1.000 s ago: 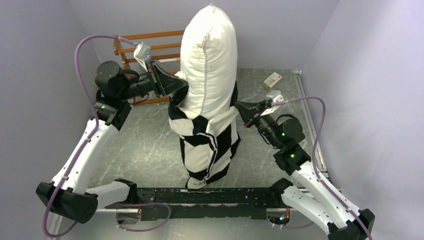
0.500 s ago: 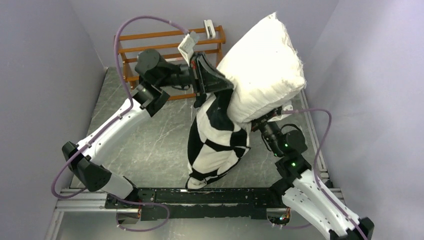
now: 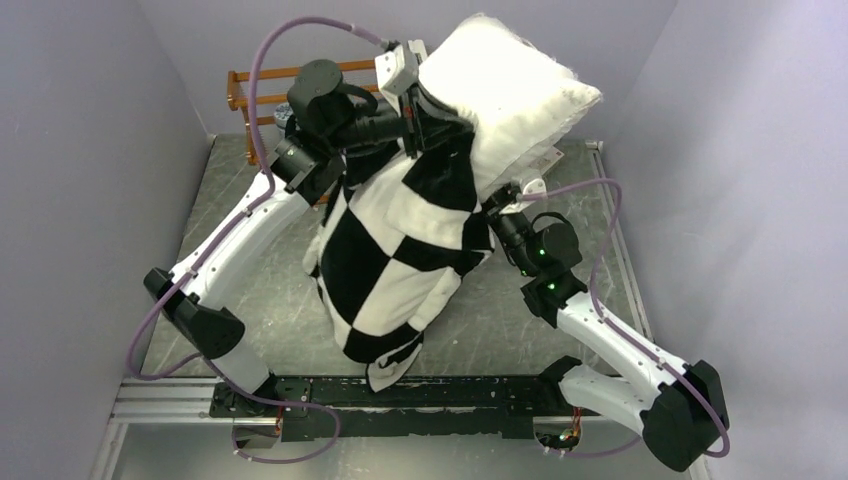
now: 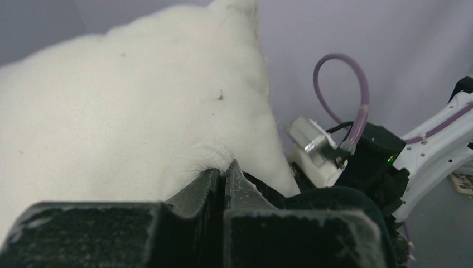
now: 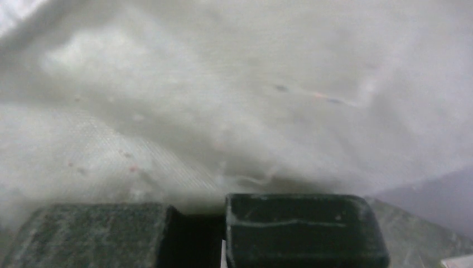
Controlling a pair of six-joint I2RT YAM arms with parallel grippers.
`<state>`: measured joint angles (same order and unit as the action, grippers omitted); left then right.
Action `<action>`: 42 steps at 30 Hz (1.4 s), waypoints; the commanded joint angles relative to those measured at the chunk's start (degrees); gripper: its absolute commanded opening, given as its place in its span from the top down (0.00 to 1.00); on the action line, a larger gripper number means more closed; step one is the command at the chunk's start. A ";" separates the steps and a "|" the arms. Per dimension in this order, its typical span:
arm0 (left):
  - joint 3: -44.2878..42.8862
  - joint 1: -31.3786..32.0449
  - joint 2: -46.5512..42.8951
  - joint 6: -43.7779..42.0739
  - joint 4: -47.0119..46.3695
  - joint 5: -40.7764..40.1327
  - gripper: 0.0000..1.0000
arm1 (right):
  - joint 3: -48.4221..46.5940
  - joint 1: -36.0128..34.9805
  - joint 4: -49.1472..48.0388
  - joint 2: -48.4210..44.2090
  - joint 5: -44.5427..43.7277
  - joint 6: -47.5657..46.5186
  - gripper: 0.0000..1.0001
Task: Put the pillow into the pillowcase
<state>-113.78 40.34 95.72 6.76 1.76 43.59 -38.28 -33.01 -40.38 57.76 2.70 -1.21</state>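
The white pillow (image 3: 510, 90) leans toward the back right, its lower part inside the black-and-white checkered pillowcase (image 3: 400, 250), which hangs down to the table's front. My left gripper (image 3: 440, 130) is shut on the pillowcase's rim on the pillow's left side. In the left wrist view, the gripper (image 4: 223, 167) has its jaws pressed together on plush fabric, with the pillow (image 4: 122, 111) filling the view beyond. My right gripper (image 3: 497, 205) is shut on the rim under the pillow's right side. In the right wrist view, white pillow (image 5: 234, 84) cloth hides the tips of the gripper (image 5: 195, 215).
A wooden rack (image 3: 258, 85) stands at the back left behind the left arm. A small box (image 3: 549, 158) lies at the back right, partly hidden by the pillow. Purple walls close in on both sides. A black rail (image 3: 480, 395) runs along the front edge.
The left arm has risen and swung right and back; the right has shifted slightly back. The pillow has tipped from upright to leaning right, and the pillowcase has come up higher around it.
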 commanded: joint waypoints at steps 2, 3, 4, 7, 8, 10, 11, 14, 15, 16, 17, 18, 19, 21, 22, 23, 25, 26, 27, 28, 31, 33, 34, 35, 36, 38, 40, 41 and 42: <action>17.01 0.44 -9.16 0.12 2.89 -6.71 0.90 | 7.26 -0.23 -5.12 -8.53 -0.51 -3.18 1.00; 21.35 0.44 -11.46 1.86 2.43 -7.74 0.81 | 9.08 -0.23 -4.35 -9.94 -1.11 -3.71 1.00; 25.29 0.44 -14.13 3.86 1.37 -9.00 0.71 | 10.39 -0.23 -3.49 -11.17 -1.78 -4.31 1.00; 32.85 0.44 -20.64 10.22 0.64 -14.34 0.52 | 12.55 -0.16 -0.75 -13.32 -2.45 -5.91 1.00; 33.56 0.44 -22.35 12.46 1.28 -16.32 0.49 | 12.94 -0.20 -0.40 -13.66 -2.24 -6.18 1.00; 33.78 0.43 -25.30 16.91 4.44 -21.71 0.42 | 13.45 -0.21 -0.16 -14.06 -1.14 -6.76 1.00; 33.22 0.39 -26.75 18.75 7.00 -25.10 0.38 | 13.45 -0.20 -0.14 -14.03 -0.70 -6.92 1.00; 32.03 0.36 -29.59 25.22 15.24 -38.19 0.35 | 13.07 -0.21 -0.14 -13.63 0.44 -6.99 1.00; 31.63 0.24 -30.11 28.30 18.00 -42.37 0.35 | 13.06 -0.21 -0.42 -13.47 0.90 -6.90 1.00; 31.35 0.11 -30.41 31.57 19.99 -45.51 0.35 | 13.13 -0.21 -0.68 -13.34 1.32 -6.88 1.00; 31.34 0.09 -30.77 33.84 21.05 -48.11 0.35 | 13.14 -0.19 -0.82 -13.22 1.70 -6.73 1.00; 31.56 0.09 -31.05 36.18 21.92 -50.36 0.35 | 13.15 -0.21 -0.76 -13.20 2.05 -6.66 1.00; 31.72 0.08 -31.23 38.97 22.84 -51.44 0.34 | 13.21 -0.21 -0.71 -13.27 2.17 -6.59 1.00; 31.59 0.09 -31.38 45.55 25.92 -54.84 0.27 | 13.23 -0.21 -0.60 -13.51 2.35 -6.52 1.00; 31.55 0.02 -31.51 48.81 27.10 -55.60 0.25 | 13.17 -0.21 -0.37 -13.66 2.50 -6.57 1.00; 31.47 0.01 -31.68 52.29 28.27 -56.22 0.25 | 13.08 -0.25 -0.10 -13.78 2.69 -6.71 1.00; 31.30 0.00 -32.19 58.06 29.40 -56.09 0.21 | 12.68 -0.29 0.76 -14.05 3.04 -7.15 1.00; 30.91 -0.01 -32.37 59.98 29.39 -55.69 0.17 | 12.64 -0.32 1.12 -14.30 3.02 -7.34 1.00; 30.34 0.00 -32.43 61.14 29.51 -55.44 0.14 | 12.62 -0.30 1.32 -14.52 3.01 -7.51 1.00; 29.35 -0.04 -32.42 62.14 30.13 -55.68 0.12 | 12.55 -0.28 1.54 -14.66 3.01 -7.69 1.00; 27.34 -0.02 -31.77 63.07 33.15 -60.38 0.09 | 12.64 -0.38 1.96 -15.15 3.10 -7.71 1.00; 27.71 -0.57 -30.84 63.34 34.66 -64.27 0.08 | 12.93 -0.47 1.65 -15.43 3.33 -7.46 1.00; 28.56 -1.66 -30.45 63.68 34.29 -63.98 0.07 | 12.97 -0.54 1.67 -15.47 3.44 -7.29 1.00; 30.04 -3.54 -30.23 63.93 32.73 -61.76 0.08 | 12.90 -0.56 1.84 -15.48 3.57 -7.17 1.00; 31.59 -5.33 -29.62 64.63 30.71 -58.81 0.08 | 12.70 -0.64 2.14 -15.58 3.54 -7.03 1.00; 33.78 -8.42 -27.80 66.49 27.10 -53.05 0.09 | 12.22 -0.78 2.48 -15.72 3.35 -6.48 1.00; 33.75 -9.68 -24.91 66.98 24.92 -49.40 0.09 | 11.82 -0.82 2.36 -15.91 3.45 -6.43 1.00; 33.25 -9.94 -23.26 66.75 23.45 -47.67 0.09 | 11.38 -0.90 2.57 -15.88 3.45 -6.62 1.00; 32.63 -10.01 -21.58 66.25 21.93 -46.04 0.09 | 10.82 -0.83 2.77 -15.80 3.52 -6.87 1.00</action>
<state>-81.25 31.44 68.66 71.50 30.06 -11.18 -24.21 -33.23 -33.85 43.42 4.60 -7.99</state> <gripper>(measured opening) 0.913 0.007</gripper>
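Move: Pinched at its rim by both hands, the pillowcase hangs with its middle about 12 cm back, 9 cm left and 25 cm below the left hand; from the right hand it is some 14 cm back, 12 cm left and 12 cm below. The bulging pillow is centred roughly 5 cm ahead, 7 cm right and slightly above the left hand, and 2 cm ahead, 2 cm right and 17 cm above the right. The wooden rack stands about 22 cm ahead, 22 cm left and 42 cm below the left hand. The left fingers let go of the pillowcase rim, opening wide as the hand drops some 12 cm, then swings about 19 cm left, clear of the cloth; the wrist turns counter-clockwise and tips down, leaving the fingers pointing mainly forward, and the hand finally pushes forward and down. The right hand keeps its pinch on the rim, sinking 7 cm early on and easing slightly back and right. ##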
